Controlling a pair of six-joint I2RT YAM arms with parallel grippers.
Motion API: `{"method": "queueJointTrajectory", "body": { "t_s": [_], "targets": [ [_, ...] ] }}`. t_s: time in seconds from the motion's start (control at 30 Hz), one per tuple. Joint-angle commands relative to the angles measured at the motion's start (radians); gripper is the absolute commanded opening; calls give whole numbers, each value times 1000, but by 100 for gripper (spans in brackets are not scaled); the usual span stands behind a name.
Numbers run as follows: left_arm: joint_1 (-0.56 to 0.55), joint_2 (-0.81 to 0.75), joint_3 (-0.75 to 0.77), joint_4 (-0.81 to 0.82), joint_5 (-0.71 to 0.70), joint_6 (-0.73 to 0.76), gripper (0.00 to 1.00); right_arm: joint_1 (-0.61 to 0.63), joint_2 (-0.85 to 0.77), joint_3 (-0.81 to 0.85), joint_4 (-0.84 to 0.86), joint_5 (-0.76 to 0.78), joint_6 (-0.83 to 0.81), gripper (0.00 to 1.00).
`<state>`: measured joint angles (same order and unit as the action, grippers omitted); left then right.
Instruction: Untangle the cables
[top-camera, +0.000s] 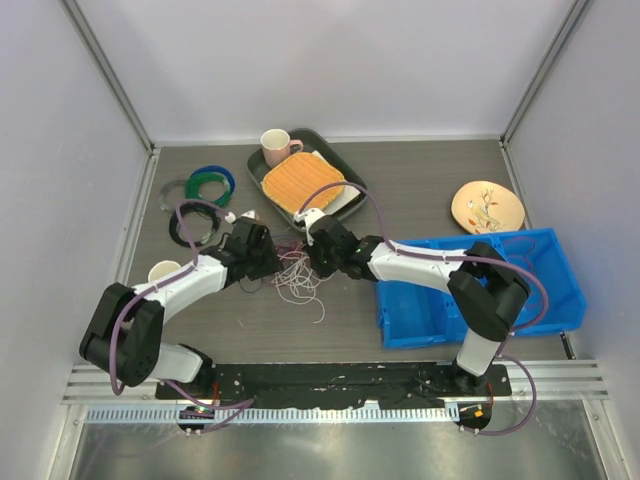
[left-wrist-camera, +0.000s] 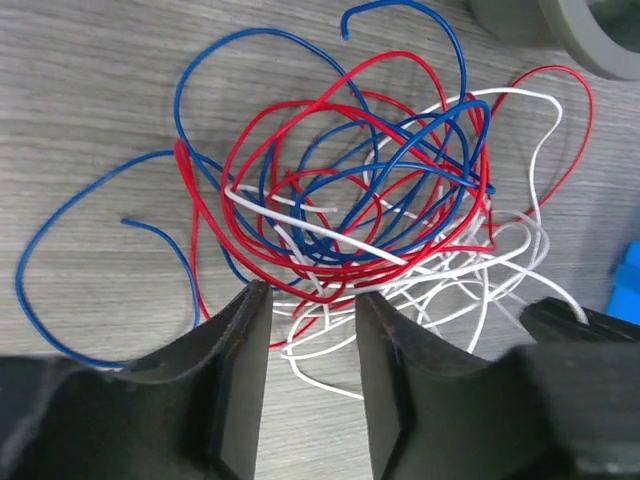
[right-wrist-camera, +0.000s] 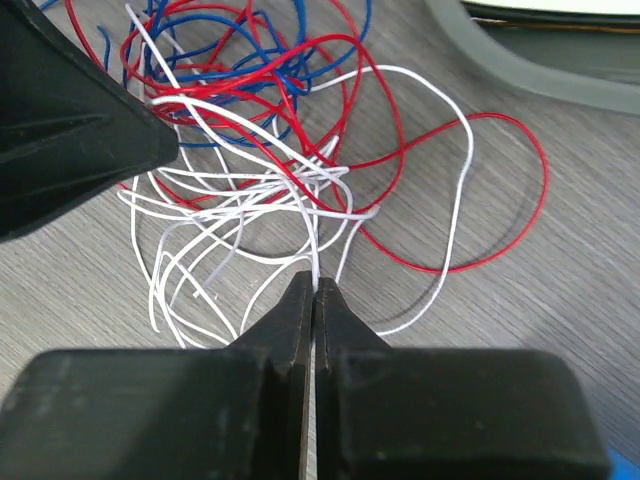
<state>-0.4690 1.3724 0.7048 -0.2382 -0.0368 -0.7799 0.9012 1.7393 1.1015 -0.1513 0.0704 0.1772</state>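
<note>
The cables (top-camera: 298, 272) lie in one tangle of thin white, red and blue strands on the table between my two grippers. My left gripper (top-camera: 272, 262) sits at the tangle's left edge. In the left wrist view its fingers (left-wrist-camera: 312, 298) stand apart over white and red strands, with more loops (left-wrist-camera: 300, 215) just past the tips and nothing pinched. My right gripper (top-camera: 318, 262) is at the tangle's right side. In the right wrist view its jaws (right-wrist-camera: 315, 283) are shut on a white cable (right-wrist-camera: 316, 250) that runs up into the knot.
A grey tray (top-camera: 258, 170) behind the tangle holds an orange woven basket (top-camera: 303, 182) and a pink mug (top-camera: 276, 148). Green and blue ring coils (top-camera: 210, 182) and a black coil (top-camera: 185, 232) lie at the left. A blue bin (top-camera: 560, 290) and a plate (top-camera: 487, 206) are at the right.
</note>
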Motion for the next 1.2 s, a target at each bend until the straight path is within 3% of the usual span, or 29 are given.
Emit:
{"method": "queueJointTrajectory", "body": {
  "t_s": [0.0,0.07,0.1,0.3,0.5,0.63,0.9,0.97,1.1,1.17],
  "targets": [
    [7,5,58,-13,-98,-8,33,1,-121,34,44,107,36,1],
    [13,-1,74,-74,-223,-48,18,1,-174,24,44,152,36,1],
    [26,-2,84,-101,-251,-56,0,-1,-234,23,42,205,36,1],
    [96,-67,50,-176,-396,-105,0,-71,-455,21,-4,408,62,1],
    [225,-90,9,-233,-408,-143,0,-281,-668,1,-13,488,134,1],
    [248,-87,10,-254,-396,-157,0,-298,-759,18,4,601,128,1],
    [283,-91,10,-291,-419,-176,0,-301,-851,46,7,974,62,1],
    [285,-107,5,-276,-394,-159,0,-305,-882,17,30,880,54,1],
    [286,-148,-10,-245,-347,-142,0,-305,-882,-13,79,496,-5,1],
    [285,-165,-13,-243,-338,-139,0,-303,-845,15,33,219,-27,1]
  ]
}}
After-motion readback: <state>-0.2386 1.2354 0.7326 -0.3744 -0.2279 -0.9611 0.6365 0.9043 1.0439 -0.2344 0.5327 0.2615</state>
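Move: The white cable strand for the left hand runs between its half-open fingers, about 1 cm ahead, 1 cm right and 1 cm lower; the red-blue tangle is some 6 cm ahead of that hand and 3 cm right. The right hand already grips white cable, to be carried towards the blue bin, whose middle lies roughly 44 cm right and 3 cm back; the tray is about 27 cm ahead and 2 cm left. Left pinches white cable, drawing about 10 cm left; right, still gripping white, lifts some 28 cm, swinging right. ##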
